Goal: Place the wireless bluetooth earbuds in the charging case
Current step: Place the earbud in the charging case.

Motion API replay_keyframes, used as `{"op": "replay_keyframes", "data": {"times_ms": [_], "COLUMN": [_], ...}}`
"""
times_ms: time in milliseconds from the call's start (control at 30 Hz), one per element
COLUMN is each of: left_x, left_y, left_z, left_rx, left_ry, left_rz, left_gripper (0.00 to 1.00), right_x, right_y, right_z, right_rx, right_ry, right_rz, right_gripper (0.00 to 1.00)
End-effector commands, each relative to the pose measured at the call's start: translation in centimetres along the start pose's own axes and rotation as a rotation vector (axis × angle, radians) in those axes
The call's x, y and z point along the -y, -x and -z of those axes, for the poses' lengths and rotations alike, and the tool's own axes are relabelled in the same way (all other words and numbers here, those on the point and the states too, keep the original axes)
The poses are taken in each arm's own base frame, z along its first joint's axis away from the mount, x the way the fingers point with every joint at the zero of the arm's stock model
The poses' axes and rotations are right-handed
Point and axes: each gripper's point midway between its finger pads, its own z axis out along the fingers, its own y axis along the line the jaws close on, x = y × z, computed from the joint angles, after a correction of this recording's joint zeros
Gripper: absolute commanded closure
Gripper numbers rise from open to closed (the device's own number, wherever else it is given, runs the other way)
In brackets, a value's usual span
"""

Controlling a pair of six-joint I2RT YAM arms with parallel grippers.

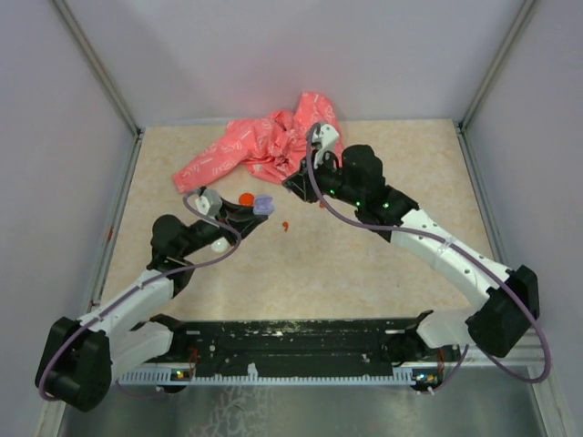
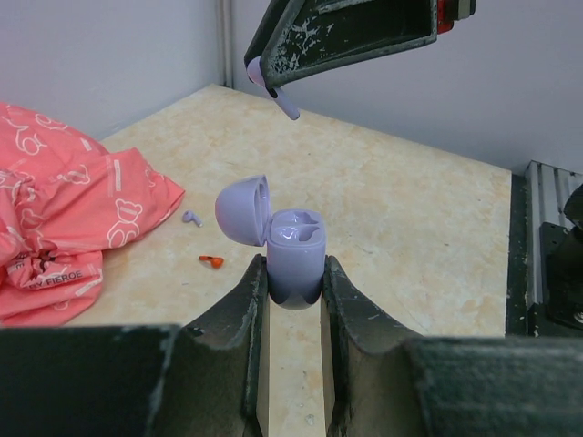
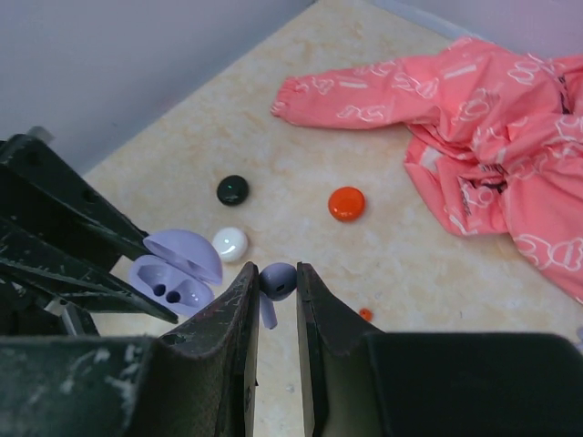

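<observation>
My left gripper is shut on a lavender charging case held upright, its lid hinged open to the left. Both sockets show empty in the right wrist view. My right gripper is shut on a lavender earbud, stem pointing down, hanging above and just right of the open case. A second lavender earbud lies on the table by the cloth. A tiny red earbud lies near it. A closed red-orange round case rests on the table farther back.
A crumpled pink printed cloth covers the back middle of the table. A white disc and a black disc lie near the left gripper. Another small red piece sits close to my right fingers. Walls enclose three sides.
</observation>
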Motion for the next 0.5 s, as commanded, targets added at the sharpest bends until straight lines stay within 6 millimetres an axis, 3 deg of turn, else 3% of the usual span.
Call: {"op": "replay_keyframes", "data": {"times_ms": [0,167,467], "left_x": [1.3,2.4,4.1], "left_y": [1.2,1.6,2.4], "left_z": [0.1,0.3,0.7], "left_rx": [0.045,0.071,0.125], "left_ry": [-0.082,-0.142,-0.235], "left_rz": [-0.034,-0.043,-0.045], "left_gripper": [1.0,1.0,1.0], "right_x": [-4.5,-7.3,-10.7], "right_y": [4.5,5.2,4.8], "right_z": [1.8,3.1,4.6], "right_rx": [0.177,0.25,0.337], "right_ry": [0.197,0.336,0.501], "right_rz": [0.039,0.072,0.126], "right_gripper": [0.88,0.88,0.88]}}
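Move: The open lavender charging case, held up in the left fingertips, lies about 5 cm back of the right hand, some 6 cm to its left and 4 cm below. On the table roughly 29 cm below the right hand, the orange earbud is about 4 cm ahead and 3 cm left, and the orange disc 13 cm ahead and 14 cm left. From the left hand, the lavender earbud in the right fingers is about 5 cm ahead, 7 cm right and 5 cm up. The right hand, still pinching the lavender earbud, sweeps about 7 cm back with some 3 cm left and 3 cm up, towards the case and to a place above it, swinging counter-clockwise about 20 degrees while its left side rises some 10. Meanwhile the left hand keeps its grip on the open case and eases back a good 2 cm, turning about 10 degrees clockwise, so both hands travel back together with the right one closing in. ##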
